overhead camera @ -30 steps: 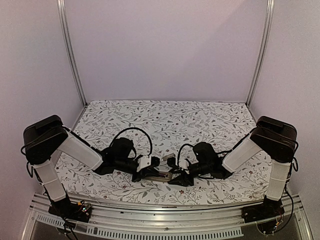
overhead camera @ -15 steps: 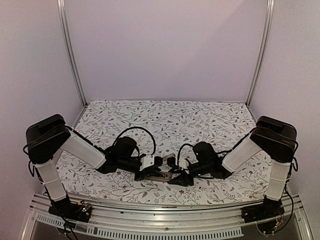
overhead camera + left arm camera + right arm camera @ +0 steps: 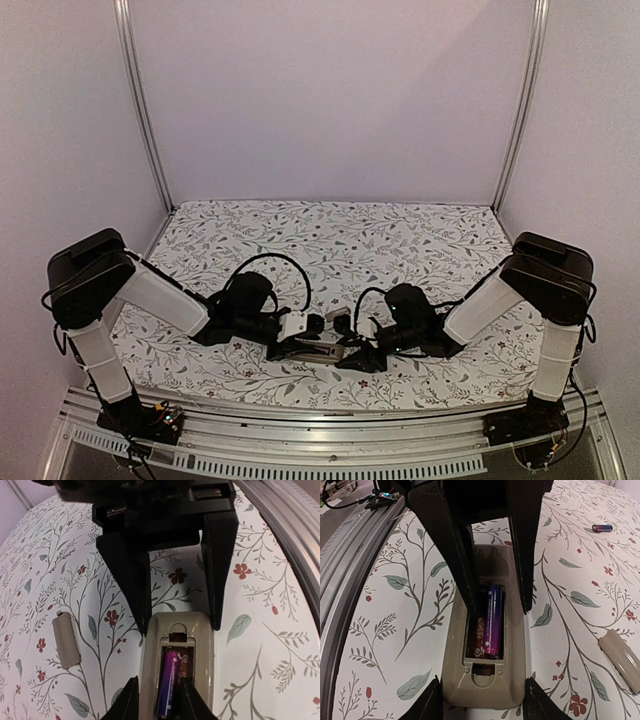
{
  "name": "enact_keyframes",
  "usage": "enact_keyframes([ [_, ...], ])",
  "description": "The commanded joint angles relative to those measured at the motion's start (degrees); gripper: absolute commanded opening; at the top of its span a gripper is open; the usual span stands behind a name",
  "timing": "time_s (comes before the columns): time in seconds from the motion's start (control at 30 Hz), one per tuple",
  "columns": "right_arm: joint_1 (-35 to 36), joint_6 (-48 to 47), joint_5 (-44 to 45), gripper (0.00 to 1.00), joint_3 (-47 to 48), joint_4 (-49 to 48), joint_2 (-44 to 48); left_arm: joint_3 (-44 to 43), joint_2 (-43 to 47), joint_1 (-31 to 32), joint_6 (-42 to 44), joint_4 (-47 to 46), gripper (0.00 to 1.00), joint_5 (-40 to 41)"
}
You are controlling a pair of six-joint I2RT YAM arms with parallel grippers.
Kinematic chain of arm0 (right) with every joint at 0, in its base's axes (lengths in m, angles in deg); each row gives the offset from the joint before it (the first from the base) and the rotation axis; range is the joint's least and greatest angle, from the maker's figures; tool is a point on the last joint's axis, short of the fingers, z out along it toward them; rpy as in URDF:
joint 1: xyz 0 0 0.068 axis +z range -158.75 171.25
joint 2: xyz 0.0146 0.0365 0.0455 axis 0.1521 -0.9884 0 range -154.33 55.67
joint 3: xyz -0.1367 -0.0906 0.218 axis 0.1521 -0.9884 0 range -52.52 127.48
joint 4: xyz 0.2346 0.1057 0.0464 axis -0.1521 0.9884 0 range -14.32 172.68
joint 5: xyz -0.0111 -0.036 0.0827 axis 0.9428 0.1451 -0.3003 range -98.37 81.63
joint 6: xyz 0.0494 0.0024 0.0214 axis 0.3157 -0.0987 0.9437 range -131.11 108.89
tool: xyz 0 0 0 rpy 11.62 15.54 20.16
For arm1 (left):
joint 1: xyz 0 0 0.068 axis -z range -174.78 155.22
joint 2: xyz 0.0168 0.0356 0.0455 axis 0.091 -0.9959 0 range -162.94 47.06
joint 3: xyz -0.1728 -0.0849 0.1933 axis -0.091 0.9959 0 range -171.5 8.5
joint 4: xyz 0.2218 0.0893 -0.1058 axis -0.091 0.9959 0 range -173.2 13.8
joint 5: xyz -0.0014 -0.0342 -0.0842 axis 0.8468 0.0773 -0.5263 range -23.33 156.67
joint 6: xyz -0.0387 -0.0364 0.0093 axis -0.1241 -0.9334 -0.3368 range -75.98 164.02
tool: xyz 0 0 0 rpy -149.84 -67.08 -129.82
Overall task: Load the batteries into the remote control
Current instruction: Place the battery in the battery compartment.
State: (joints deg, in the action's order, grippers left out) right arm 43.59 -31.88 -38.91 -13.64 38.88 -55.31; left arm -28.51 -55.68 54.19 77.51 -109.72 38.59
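Note:
The remote control [image 3: 205,680] lies back up near the table's front edge, its recess uncovered. One purple battery [image 3: 170,680] lies in one slot of the recess, and the slot beside it is bare. My left gripper [image 3: 160,702] is open over the recess, one finger outside the remote's edge and the other at the bare slot. My right gripper [image 3: 483,702] is shut on the remote control's [image 3: 485,685] end, a finger on each side. A second battery [image 3: 602,528] lies loose on the cloth farther off. From above, both grippers meet at the remote control [image 3: 320,350].
The flat grey cover piece [image 3: 66,640] lies on the floral cloth beside the remote, also seen as the cover piece [image 3: 622,662]. The metal rail [image 3: 350,555] of the table's front edge runs close by the remote.
My left gripper's jaws have parted and the battery now lies free in the recess. The right gripper has kept its hold on the remote control.

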Motion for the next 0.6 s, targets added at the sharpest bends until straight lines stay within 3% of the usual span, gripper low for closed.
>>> enact_keyframes([
  [0.0, 0.49, 0.20, 1.54, 0.33, 1.51, 1.06, -1.34, 0.88, 0.50, -0.34, -0.44, 6.07, 0.29, -0.36],
  [0.13, 0.50, 0.53, 1.93, 0.33, 1.81, 1.30, -1.43, -0.46, 1.68, -0.52, -2.51, 6.08, 0.30, -0.89],
  [0.4, 0.48, 0.69, 2.46, 0.33, 2.26, 1.46, -1.70, -1.22, 5.39, -1.45, -0.81, 9.07, 0.48, -5.48],
  [0.57, 0.42, 0.99, 2.51, 0.33, 2.00, 1.39, -1.29, -2.81, 9.23, -3.41, 0.94, 14.94, 0.50, -9.76],
])
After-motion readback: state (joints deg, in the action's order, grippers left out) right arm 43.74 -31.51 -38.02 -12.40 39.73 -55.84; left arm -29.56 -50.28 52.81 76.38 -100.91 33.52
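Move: The battery already lies in the remote control's compartment, directly under the open left fingers, level with them and about 1 cm below. The battery cover lies some 8 cm ahead and 4 cm to the right of the left hand, and the spare battery roughly 15 cm ahead and 10 cm to its left. From the right hand, which still grips the remote's right end, the loaded battery is about 5 cm to the left, level in the other directions. Lift the left gripper about 2 cm straight off the battery and the compartment, easing back roughly 1 cm towards the base and slightly to the left, and spread its fingers to nearly twice their gap as it rises. Keep the right fingers shut on the remote's end, holding it almost in place. ##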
